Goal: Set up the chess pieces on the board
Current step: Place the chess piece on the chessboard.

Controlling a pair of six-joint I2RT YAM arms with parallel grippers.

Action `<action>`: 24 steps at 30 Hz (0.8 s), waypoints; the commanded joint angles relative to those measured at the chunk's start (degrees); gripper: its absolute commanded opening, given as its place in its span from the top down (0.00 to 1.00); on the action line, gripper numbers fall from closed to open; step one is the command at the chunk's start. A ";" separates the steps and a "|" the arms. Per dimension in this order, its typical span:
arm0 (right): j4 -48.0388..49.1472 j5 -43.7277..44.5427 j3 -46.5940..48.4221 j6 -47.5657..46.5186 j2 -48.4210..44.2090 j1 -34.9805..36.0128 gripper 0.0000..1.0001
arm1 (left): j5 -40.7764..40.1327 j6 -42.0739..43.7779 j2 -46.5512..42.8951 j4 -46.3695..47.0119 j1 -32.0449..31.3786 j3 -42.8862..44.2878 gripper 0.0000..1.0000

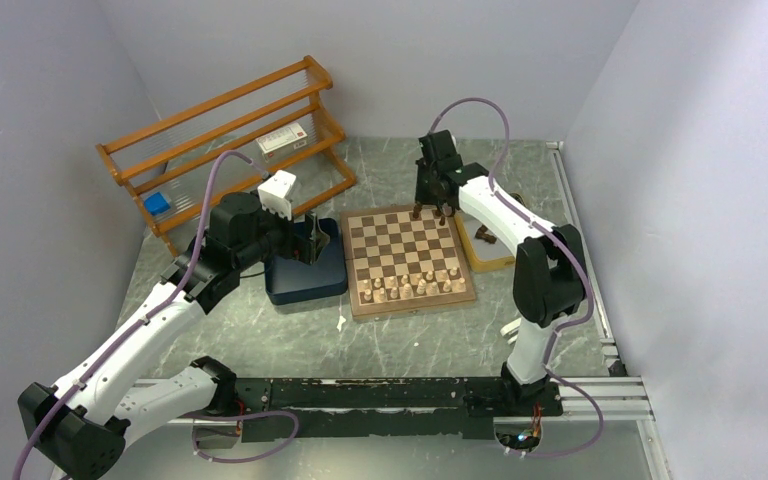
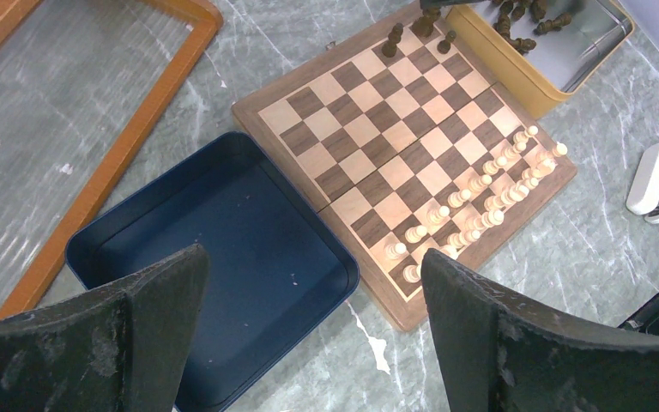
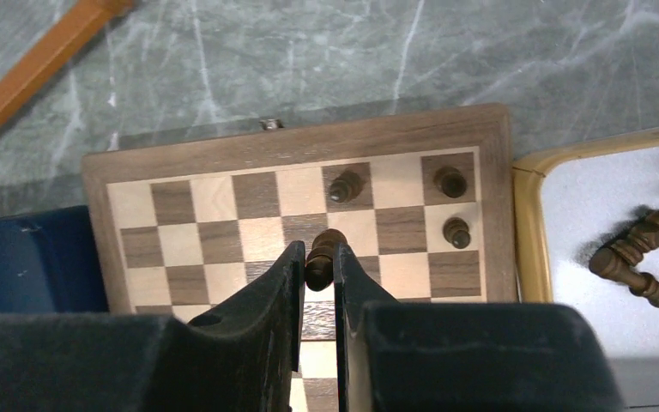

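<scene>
The board (image 1: 407,259) lies mid-table, also seen as the board (image 2: 343,146) and the board (image 3: 223,150). My right gripper (image 3: 318,255) is shut on a dark brown chess piece (image 3: 322,253), held over the board's far rows. Three dark chess pieces stand there: (image 3: 345,186), (image 3: 450,181), (image 3: 456,232). More dark pieces (image 3: 639,253) lie in the yellow-rimmed tray (image 1: 490,262). My left gripper (image 2: 313,296) hangs wide open above the dark blue tray (image 2: 223,249), holding nothing.
Pale cream chessmen (image 1: 410,287) fill the board's near rows. An orange wooden rack (image 1: 230,135) stands at the back left with a blue block (image 1: 157,204) and a white box (image 1: 282,139). A white stapler-like object (image 2: 656,178) lies right of the board.
</scene>
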 commanded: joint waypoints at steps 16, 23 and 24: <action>-1.78 0.68 12.63 1.11 9.80 9.10 0.87 | -0.51 0.73 -1.22 0.86 -0.46 -0.35 0.02; -3.16 1.33 16.77 0.83 14.54 10.18 0.87 | -0.80 0.75 -1.42 0.71 -0.44 -0.43 0.02; -3.41 1.43 17.08 0.80 15.19 10.22 0.87 | -0.89 0.75 -1.37 0.70 -0.48 -0.44 0.02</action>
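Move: About 10 cm to the right hand's left, 1 cm ahead and 7 cm below lies the empty third square from the left in the board's far row, where the held dark piece seems bound. A standing dark piece is some 2 cm ahead and 1 cm left of this hand. The corner dark piece is about 3 cm ahead and 5 cm right, the dark pawn level with the hand and 6 cm right. From the left hand the square is roughly 17 cm ahead, 13 cm right, 19 cm below. Sweeping left along the board's far row, the right hand carries the dark piece about 10 cm towards the empty third square. It first lifts some 2 cm, then sinks about 4 cm on the way across, slowing sideways at the end. The wrist turns roughly 10 degrees counter-clockwise, and the fingers keep their pinch. ##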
